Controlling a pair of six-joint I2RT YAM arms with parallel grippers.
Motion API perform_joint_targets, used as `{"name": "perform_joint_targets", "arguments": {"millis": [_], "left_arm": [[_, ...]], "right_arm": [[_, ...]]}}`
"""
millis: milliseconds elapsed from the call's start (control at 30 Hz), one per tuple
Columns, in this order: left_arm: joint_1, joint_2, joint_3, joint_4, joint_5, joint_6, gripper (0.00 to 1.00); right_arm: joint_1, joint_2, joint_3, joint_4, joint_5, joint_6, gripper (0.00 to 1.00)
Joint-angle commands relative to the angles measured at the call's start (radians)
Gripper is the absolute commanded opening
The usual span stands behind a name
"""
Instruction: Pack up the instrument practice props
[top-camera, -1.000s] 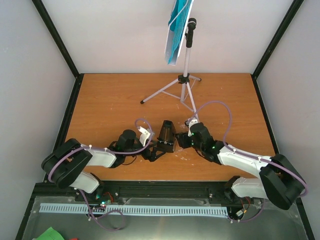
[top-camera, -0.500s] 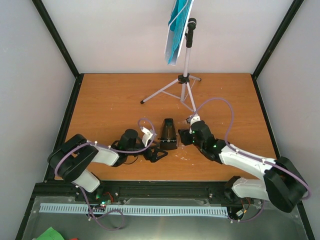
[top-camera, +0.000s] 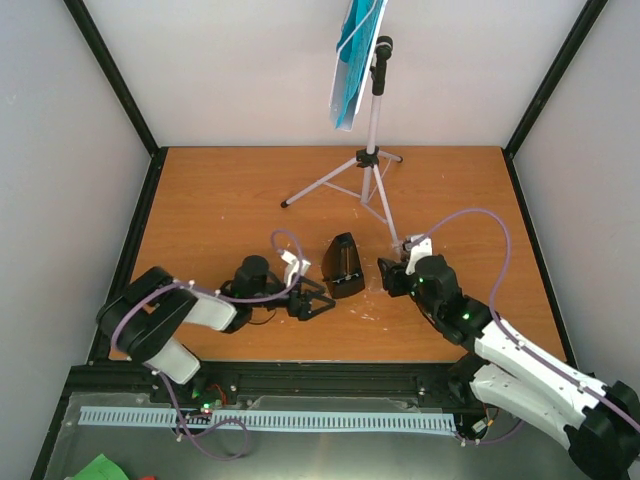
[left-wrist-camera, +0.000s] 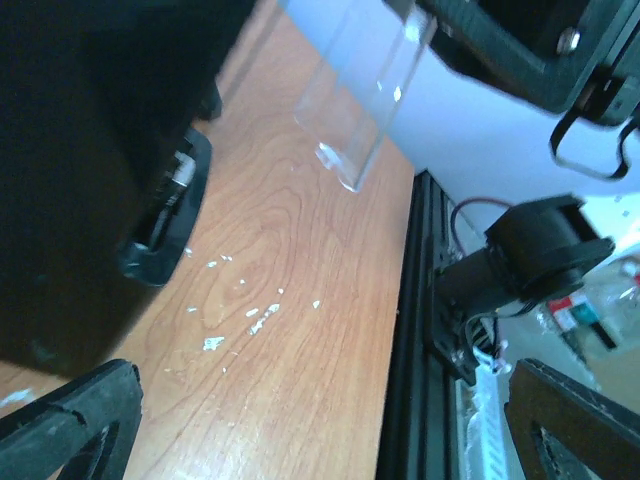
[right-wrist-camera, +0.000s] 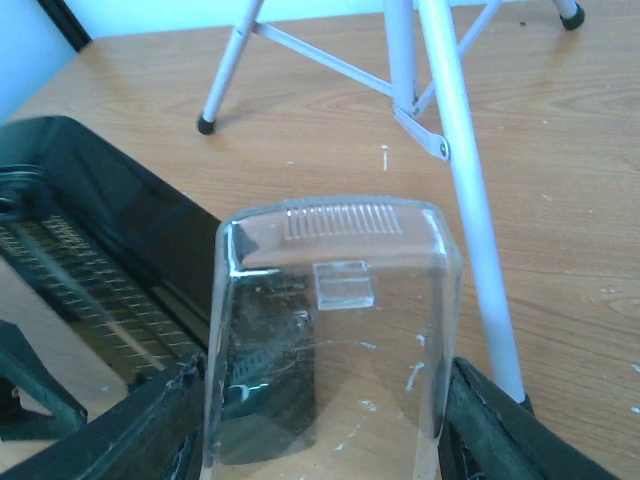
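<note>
The small black pyramid metronome (top-camera: 343, 266) stands on the table between my two grippers; it fills the left of the left wrist view (left-wrist-camera: 90, 150) and shows at the left of the right wrist view (right-wrist-camera: 100, 260). My right gripper (right-wrist-camera: 325, 420) is shut on a clear plastic cover (right-wrist-camera: 330, 330), held just right of the metronome (top-camera: 385, 275). My left gripper (top-camera: 318, 300) stands open at the metronome's near-left, nothing between its fingers (left-wrist-camera: 70, 430). The grey tripod music stand (top-camera: 372, 150) stands at the back, cyan sheet-music pages (top-camera: 350, 60) on its tray.
A tripod leg (right-wrist-camera: 460, 180) runs down right beside the clear cover. White scuff marks (left-wrist-camera: 240, 320) dot the wooden table. The black frame rail (left-wrist-camera: 415, 330) edges the table's near side.
My right gripper has drawn back to the right with the clear cover, away from the metronome. The metronome now stands apart from both grippers. The left gripper has shifted only slightly.
</note>
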Motion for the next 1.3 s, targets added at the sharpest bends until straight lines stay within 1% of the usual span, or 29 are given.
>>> {"name": "perform_joint_targets", "arguments": {"millis": [0,67,133,200,233,267,300,367,433,500,567,600,700,767,900,1067,1200,1267], "left_arm": [[0.097,-0.168,-0.058,-0.016,0.077,-0.107,0.99],[0.131,-0.252,-0.045,-0.113,0.085,-0.104,0.99],[0.160,-0.334,-0.017,-0.227,0.059,-0.069,1.00],[0.183,-0.413,0.008,-0.326,-0.033,-0.036,0.99],[0.198,-0.447,0.009,-0.349,-0.078,-0.028,0.99],[0.214,-0.491,0.003,-0.356,-0.125,-0.027,1.00],[0.235,-0.520,-0.006,-0.352,-0.136,-0.032,0.99],[0.270,-0.580,-0.046,-0.288,-0.113,-0.059,1.00],[0.276,-0.634,-0.066,-0.248,-0.088,-0.050,0.99],[0.276,-0.672,-0.055,-0.317,-0.105,-0.003,0.99],[0.276,-0.690,-0.048,-0.373,-0.165,0.033,0.99],[0.276,-0.694,-0.059,-0.362,-0.181,0.045,1.00],[0.276,-0.683,-0.118,-0.265,-0.186,0.067,0.99],[0.276,-0.670,-0.147,-0.236,-0.206,0.082,1.00],[0.276,-0.638,-0.192,-0.184,-0.206,0.098,1.00],[0.277,-0.603,-0.205,-0.140,-0.184,0.100,1.00],[0.276,-0.582,-0.210,-0.128,-0.194,0.101,0.99],[0.276,-0.591,-0.220,-0.121,-0.207,0.100,0.99]], "right_arm": [[-0.005,-0.085,-0.051,0.029,-0.080,0.034,0.50],[-0.002,-0.091,-0.089,0.090,-0.122,0.051,0.50],[0.001,-0.089,-0.116,0.145,-0.159,0.061,0.49],[0.019,-0.084,-0.116,0.167,-0.155,0.066,0.49],[0.035,-0.086,-0.111,0.173,-0.142,0.062,0.49],[0.058,-0.088,-0.102,0.179,-0.126,0.054,0.49],[0.096,-0.093,-0.098,0.185,-0.099,0.047,0.49],[0.160,-0.102,-0.094,0.201,-0.032,0.039,0.49],[0.211,-0.101,-0.084,0.218,0.022,0.048,0.49],[0.243,-0.087,-0.065,0.234,0.044,0.058,0.48],[0.277,-0.069,-0.049,0.253,0.075,0.035,0.48],[0.290,-0.059,-0.043,0.263,0.091,0.016,0.48],[0.311,-0.044,-0.042,0.305,0.150,-0.026,0.47],[0.318,-0.047,-0.057,0.345,0.176,-0.037,0.47],[0.326,-0.060,-0.109,0.470,0.180,-0.100,0.47],[0.326,-0.005,-0.087,0.478,0.170,-0.156,0.47],[0.326,0.032,-0.126,0.557,0.168,-0.167,0.48],[0.326,0.055,-0.126,0.571,0.172,-0.177,0.48]]}}
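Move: The right hand already holds the clear cover. The metronome stands about 11 cm to its left and some 4 cm ahead, its middle roughly 5 cm lower. The music stand's near foot is on the table about 12 cm ahead, 5 cm to the right and 15 cm below. From the left hand, empty and open, the metronome lies some 10 cm ahead and 5 cm to the right, its middle about level with the hand. Still pinching the clear cover, the right hand swings about 7 cm to its left and 5 cm up, drawing back a little, to bring the cover in line with the metronome's front; the wrist tips the fingers up some 20 degrees and turns slightly counter-clockwise. The left hand, fingers wide open, backs off leftward from the metronome, rising well up, then sinking halfway, easing forward and turning counter-clockwise. ##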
